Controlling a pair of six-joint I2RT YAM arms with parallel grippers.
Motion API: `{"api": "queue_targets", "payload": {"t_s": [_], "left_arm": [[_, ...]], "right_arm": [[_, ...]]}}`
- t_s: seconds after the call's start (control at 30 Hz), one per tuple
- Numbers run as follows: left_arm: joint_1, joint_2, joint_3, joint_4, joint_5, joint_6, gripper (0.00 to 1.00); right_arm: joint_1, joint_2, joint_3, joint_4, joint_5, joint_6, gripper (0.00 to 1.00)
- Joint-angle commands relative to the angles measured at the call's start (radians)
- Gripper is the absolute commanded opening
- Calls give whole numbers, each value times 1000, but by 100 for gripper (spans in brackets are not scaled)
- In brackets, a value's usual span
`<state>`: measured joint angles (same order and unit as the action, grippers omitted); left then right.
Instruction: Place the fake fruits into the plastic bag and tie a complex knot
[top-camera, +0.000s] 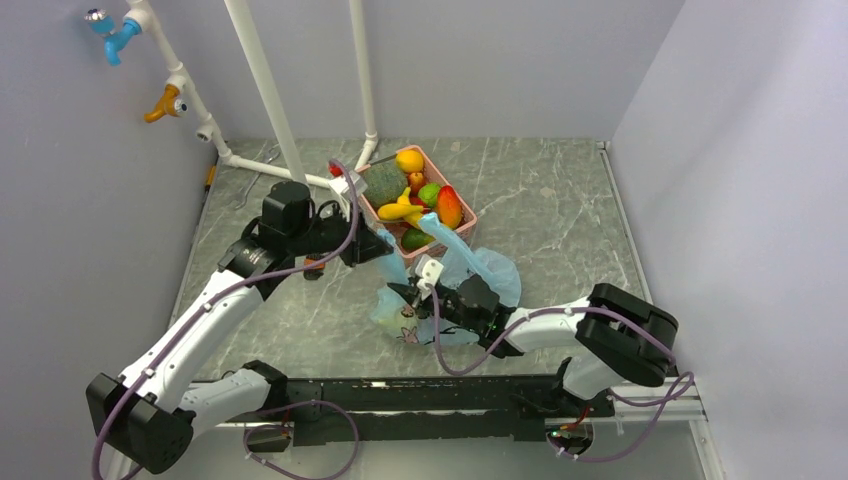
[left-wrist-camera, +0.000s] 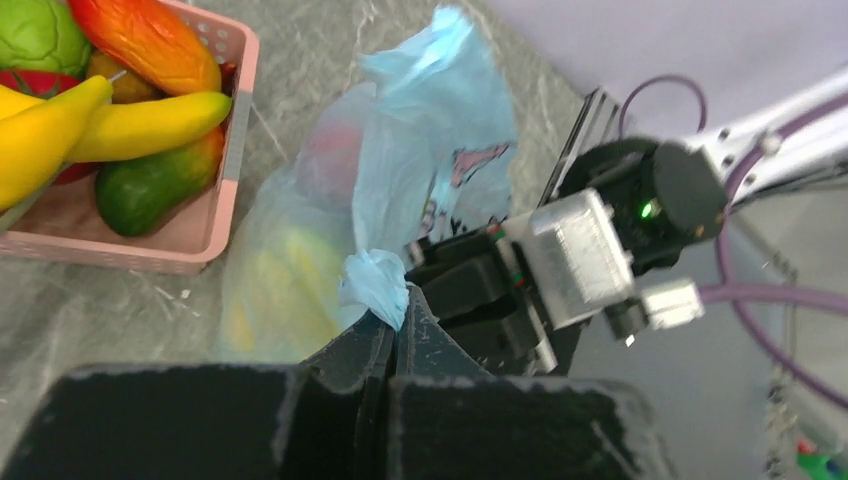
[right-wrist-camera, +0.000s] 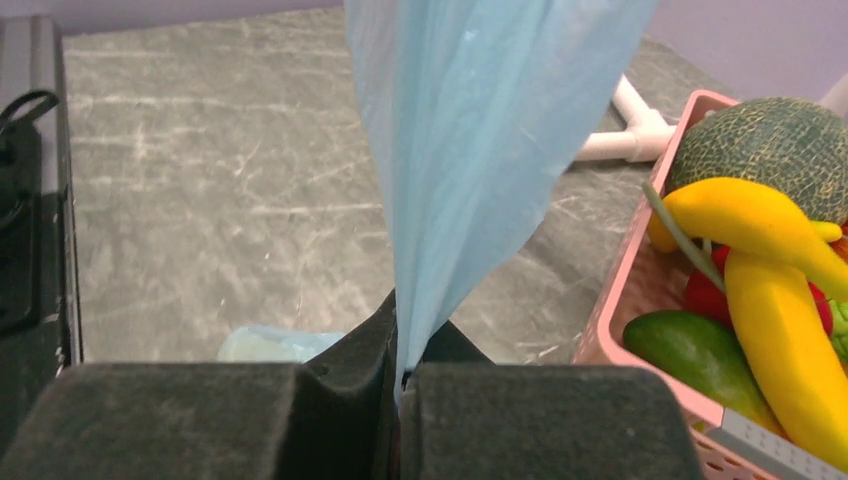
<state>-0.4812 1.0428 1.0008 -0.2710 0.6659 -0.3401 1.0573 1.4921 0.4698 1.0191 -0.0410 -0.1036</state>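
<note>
The light-blue plastic bag (top-camera: 490, 275) lies slumped on the table in front of the pink basket (top-camera: 447, 174). My left gripper (top-camera: 385, 243) is shut on a bunched bit of the bag (left-wrist-camera: 378, 285). My right gripper (top-camera: 413, 297) is shut on a stretched sheet of the bag (right-wrist-camera: 470, 150) that rises from its jaws. Through the film show a yellowish shape (left-wrist-camera: 285, 270) and a reddish one (left-wrist-camera: 330, 150). Fake fruits fill the basket: bananas (right-wrist-camera: 760, 220), a melon (right-wrist-camera: 780, 140), a mango (left-wrist-camera: 150, 40) and a green fruit (left-wrist-camera: 150, 190). No knot is in view.
White pipes (top-camera: 265, 90) stand at the back left, just behind the basket. The right arm's wrist (left-wrist-camera: 580, 255) sits close beside my left gripper (left-wrist-camera: 395, 320). A black rail (top-camera: 420, 392) runs along the near edge. Walls close in both sides.
</note>
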Motion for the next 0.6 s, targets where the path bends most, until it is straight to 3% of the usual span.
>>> {"api": "queue_targets", "payload": {"t_s": [0.0, 0.1, 0.13, 0.23, 0.27, 0.37, 0.4, 0.57], "left_arm": [[60, -78, 102, -89, 65, 411, 0], [97, -92, 143, -204, 139, 643, 4], [103, -101, 148, -233, 159, 725, 15], [124, -143, 121, -281, 183, 769, 72], [135, -165, 95, -279, 180, 750, 79], [166, -249, -80, -159, 244, 582, 88], [166, -278, -132, -100, 289, 540, 97], [165, -305, -304, 47, 236, 360, 98]], "right_arm": [[10, -35, -104, -83, -65, -44, 0], [10, -52, -100, -99, -79, -18, 0], [10, -52, -95, -97, -84, -14, 0], [8, -47, -63, -87, -84, -4, 0], [9, -46, -58, -83, -89, -6, 0], [8, -40, -48, -58, -100, 2, 0], [8, -36, -43, -57, -96, 11, 0], [7, -52, -25, -58, -74, 34, 0]]}}
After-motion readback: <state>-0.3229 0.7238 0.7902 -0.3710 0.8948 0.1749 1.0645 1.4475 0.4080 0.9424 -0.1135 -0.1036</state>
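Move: The left hand still pinches one gathered end of the plastic bag; the fruit-filled body lies about 12 cm to its right, 1 cm ahead and 23 cm below. The right gripper is some 10 cm below it, 5 cm right and 4 cm back; the basket is 25 cm ahead, 6 cm right. From the right hand, pinching another strand, the bag's body lies 9 cm right, 2 cm ahead, 10 cm down, and the basket 27 cm ahead, 2 cm right. Left hand opens, freeing the bag end, withdrawing about 7 cm left-back; right keeps its pinch, easing 4 cm back-down. ##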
